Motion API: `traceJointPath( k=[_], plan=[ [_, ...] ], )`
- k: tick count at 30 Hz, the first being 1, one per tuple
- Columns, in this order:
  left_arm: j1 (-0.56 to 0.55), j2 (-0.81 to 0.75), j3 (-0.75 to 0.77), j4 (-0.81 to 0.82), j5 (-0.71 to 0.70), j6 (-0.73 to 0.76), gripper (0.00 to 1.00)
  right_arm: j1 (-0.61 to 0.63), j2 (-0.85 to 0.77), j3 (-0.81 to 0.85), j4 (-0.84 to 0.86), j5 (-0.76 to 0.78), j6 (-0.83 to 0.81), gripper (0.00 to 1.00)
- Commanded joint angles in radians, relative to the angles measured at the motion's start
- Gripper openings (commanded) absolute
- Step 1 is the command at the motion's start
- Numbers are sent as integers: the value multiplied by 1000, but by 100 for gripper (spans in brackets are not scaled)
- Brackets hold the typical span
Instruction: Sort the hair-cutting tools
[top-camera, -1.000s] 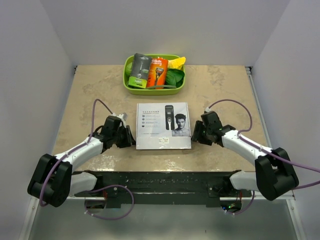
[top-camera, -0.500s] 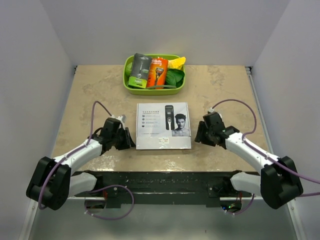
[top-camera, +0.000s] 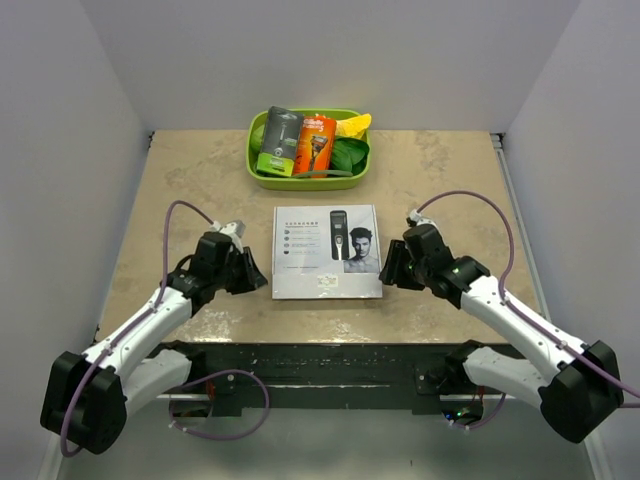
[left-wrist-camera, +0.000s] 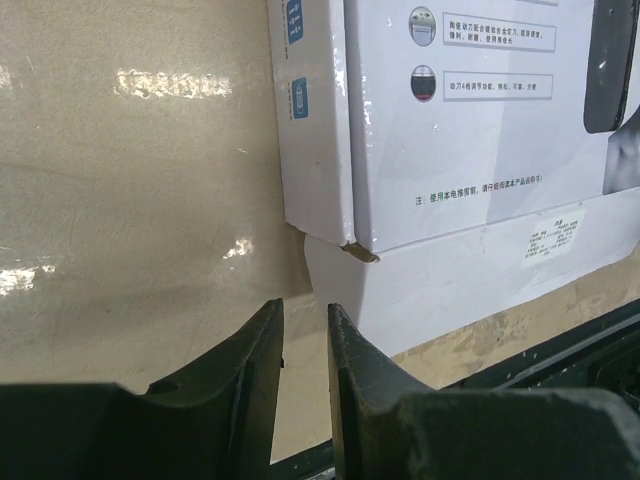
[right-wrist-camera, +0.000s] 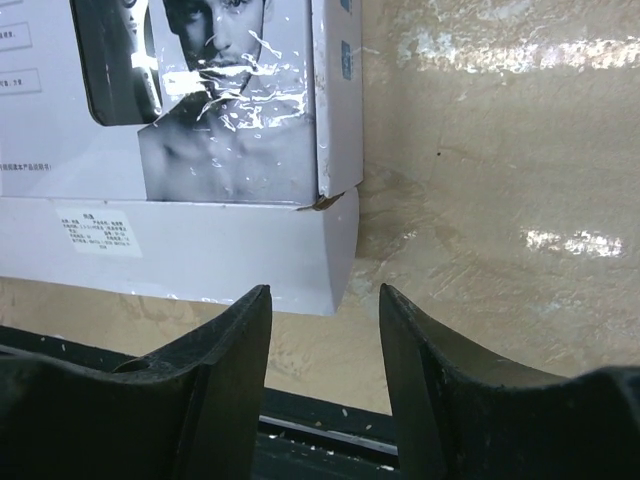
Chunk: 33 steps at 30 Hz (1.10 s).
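The hair-cutting tools themselves are hidden; only a printed clipper shows on a flat white box (top-camera: 328, 251) lying mid-table. My left gripper (top-camera: 256, 276) sits at the box's left near corner. In the left wrist view the box (left-wrist-camera: 450, 130) fills the upper right, and the left gripper (left-wrist-camera: 304, 305) is open by a narrow gap with nothing in it, just short of the corner flap. My right gripper (top-camera: 386, 270) is at the box's right near corner. In the right wrist view the box (right-wrist-camera: 200, 130) lies to the upper left, and the right gripper (right-wrist-camera: 325, 290) is open wider and empty.
A green tray (top-camera: 256, 172) stands at the back centre. It holds a grey-and-green razor package (top-camera: 278, 140), an orange razor package (top-camera: 315, 145) and some green and yellow items. White walls enclose the table on three sides. A black rail runs along the near edge.
Both arms' rear links have swung down and outward while the wrists stay beside the box. The right jaws have narrowed a little. The box has not moved.
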Motion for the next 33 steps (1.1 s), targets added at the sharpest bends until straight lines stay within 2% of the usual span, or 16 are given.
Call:
traceJointPath(
  k=[1,10,18,25,33],
  plan=[
    [-6,-5,35,-7,29,10,29,13,15,-18,27,-27,31,50],
    [-7,46,27,55,80,-5,28,33,114,-56,138,-34,51,50],
    [-7,17,35,37,86,-5,27,36,210,-111,210,16,64,50],
    [-7,11,18,48,95,-11,28,34,215,-116,222,26,72,50],
    [-19,115,-45,196,86,-22,27,36,204,-87,193,45,70,51]
  ],
)
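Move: The closed white box lies with its middle about 11 cm ahead of the right hand, 13 cm to its left and 7 cm below it, so that its near right corner is just under that hand. From the left hand, the box's middle is some 9 cm ahead, 15 cm to the right and 4 cm lower. The green basket stands roughly 25 cm beyond the box's middle and 5 cm to the left of it. At the near right corner of the box the right hand sinks about 8 cm, tipping some 10 degrees steeper, then stays low there with its fingers half open, the left one coming against the lid's front flap. The left hand, fingers still slightly open, edges 1.5 to 2 cm right, closing in on the near left corner. ##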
